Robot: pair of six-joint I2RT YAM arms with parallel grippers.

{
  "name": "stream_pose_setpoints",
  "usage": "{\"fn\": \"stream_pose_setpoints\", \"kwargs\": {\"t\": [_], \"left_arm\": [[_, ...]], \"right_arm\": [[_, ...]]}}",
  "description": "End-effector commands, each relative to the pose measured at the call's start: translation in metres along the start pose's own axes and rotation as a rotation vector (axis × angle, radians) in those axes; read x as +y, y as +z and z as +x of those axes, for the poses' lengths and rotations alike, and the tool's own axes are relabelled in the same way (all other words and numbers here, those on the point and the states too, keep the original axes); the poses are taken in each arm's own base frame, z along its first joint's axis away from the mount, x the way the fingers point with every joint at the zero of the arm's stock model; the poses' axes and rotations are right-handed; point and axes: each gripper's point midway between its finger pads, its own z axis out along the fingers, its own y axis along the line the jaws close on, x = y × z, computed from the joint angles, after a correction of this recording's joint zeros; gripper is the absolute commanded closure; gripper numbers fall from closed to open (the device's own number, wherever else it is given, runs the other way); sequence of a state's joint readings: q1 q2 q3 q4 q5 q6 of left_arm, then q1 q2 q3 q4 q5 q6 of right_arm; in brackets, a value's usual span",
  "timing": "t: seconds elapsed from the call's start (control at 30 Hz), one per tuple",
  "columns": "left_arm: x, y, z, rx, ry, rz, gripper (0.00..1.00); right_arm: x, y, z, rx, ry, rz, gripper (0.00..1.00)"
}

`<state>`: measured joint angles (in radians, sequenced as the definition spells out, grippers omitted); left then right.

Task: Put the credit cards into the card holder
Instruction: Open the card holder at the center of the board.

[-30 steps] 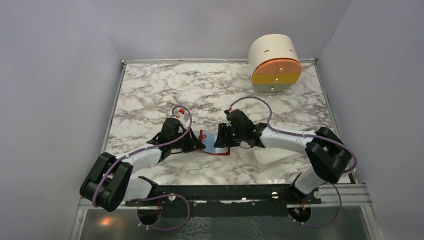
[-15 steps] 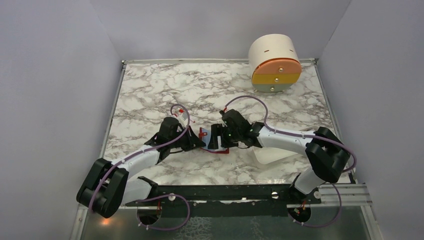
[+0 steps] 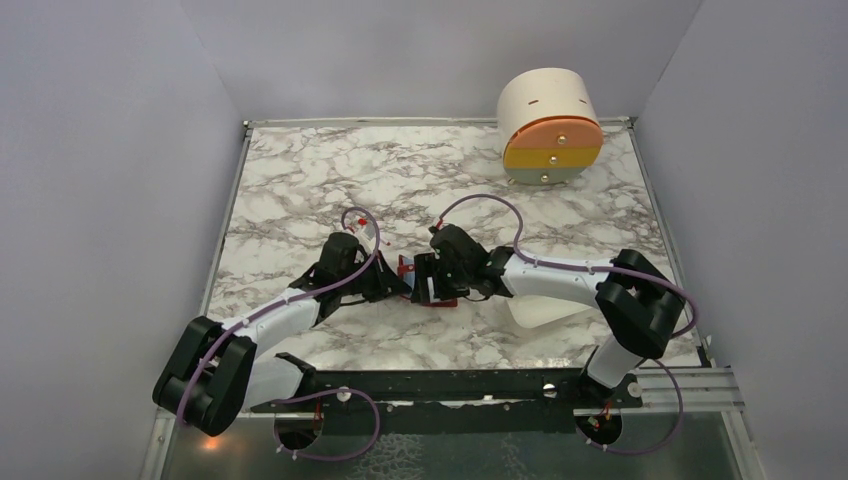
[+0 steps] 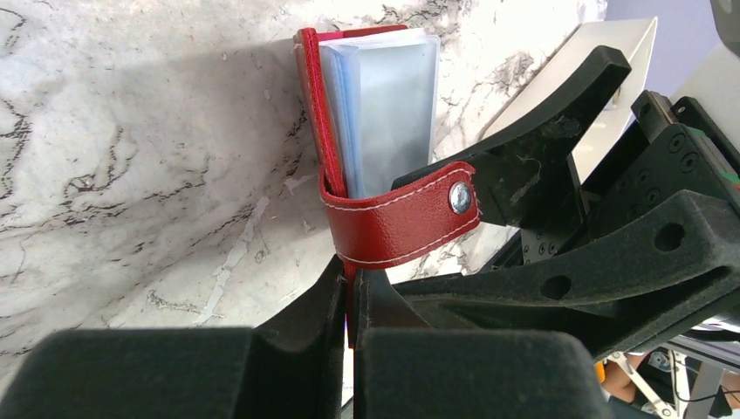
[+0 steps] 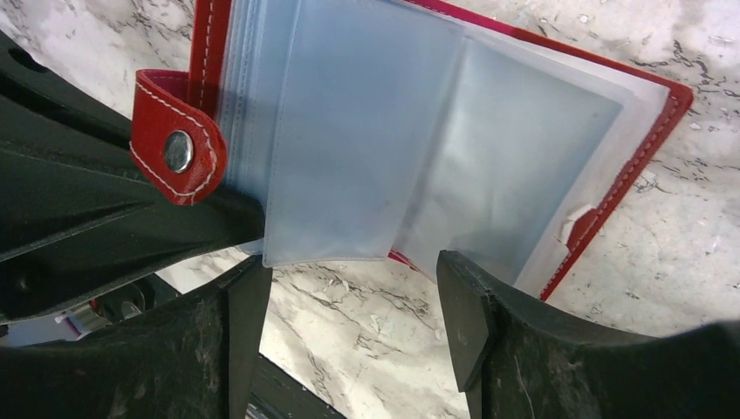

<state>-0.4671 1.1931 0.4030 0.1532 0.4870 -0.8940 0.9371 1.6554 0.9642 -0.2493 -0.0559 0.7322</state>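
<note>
The card holder (image 5: 205, 52) is a red folding wallet lying open on the marble, its clear sleeves (image 5: 366, 148) fanned out. Its strap (image 4: 397, 223) with the snap stud curls up beside the left gripper (image 4: 352, 284), which is shut on the edge of the red cover. The right gripper (image 5: 353, 266) hovers open just over the near edge of the sleeves, gripping nothing. From above, the two grippers (image 3: 398, 288) (image 3: 425, 285) meet over the holder (image 3: 445, 302) mid-table. No loose credit cards are in view. The sleeves look pale blue, and I cannot tell what is inside them.
A white oblong tray (image 3: 540, 305) lies partly under the right forearm. A round cream drawer unit (image 3: 550, 125) with coloured drawer fronts stands at the back right. Grey walls close the marble table (image 3: 300, 180) in on three sides.
The right gripper has opened and slid left over the holder, covering the blue patch that showed between the arms. The left gripper has kept its hold and barely shifted.
</note>
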Motion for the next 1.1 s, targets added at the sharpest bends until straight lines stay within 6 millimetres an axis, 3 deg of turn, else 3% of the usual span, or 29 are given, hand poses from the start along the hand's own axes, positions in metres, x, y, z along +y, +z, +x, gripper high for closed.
{"fn": "stream_pose_setpoints", "kwargs": {"t": [0.0, 0.47, 1.07], "left_arm": [[-0.008, -0.002, -0.003, 0.008, 0.046, 0.014, 1.00], [-0.007, -0.001, 0.001, 0.032, 0.076, 0.013, 1.00], [0.002, 0.000, 0.006, 0.041, 0.082, -0.003, 0.99]], "right_arm": [[-0.004, -0.007, -0.015, -0.057, 0.007, 0.046, 0.32], [-0.011, -0.009, -0.016, -0.067, 0.010, 0.088, 0.37], [-0.063, -0.014, 0.003, -0.035, 0.019, 0.334, 0.52]]}}
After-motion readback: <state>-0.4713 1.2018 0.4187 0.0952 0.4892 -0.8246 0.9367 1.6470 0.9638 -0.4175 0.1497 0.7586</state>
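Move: The right cover's outer edge lies about 7 cm to the right of the open right gripper, some 2 cm ahead and 4 cm below. The raised plastic sleeves are beside its fingers, about 2 cm ahead and 1 cm left. The red strap with the snap is roughly 4 cm ahead, 3 cm left and 2 cm higher. From the left gripper, that outer edge is about 10 cm to the right, 1 cm ahead and 5 cm below. Draw the right gripper about 5 cm to the right, slowly at first and then faster, away from the raised sleeves and across the right page to its outer edge, sinking nearly 2 cm. Tip the fingers some 15 degrees to point more steeply down and close them partway, one finger to each side of the edge. Keep the left gripper's pinch on the strap side. ##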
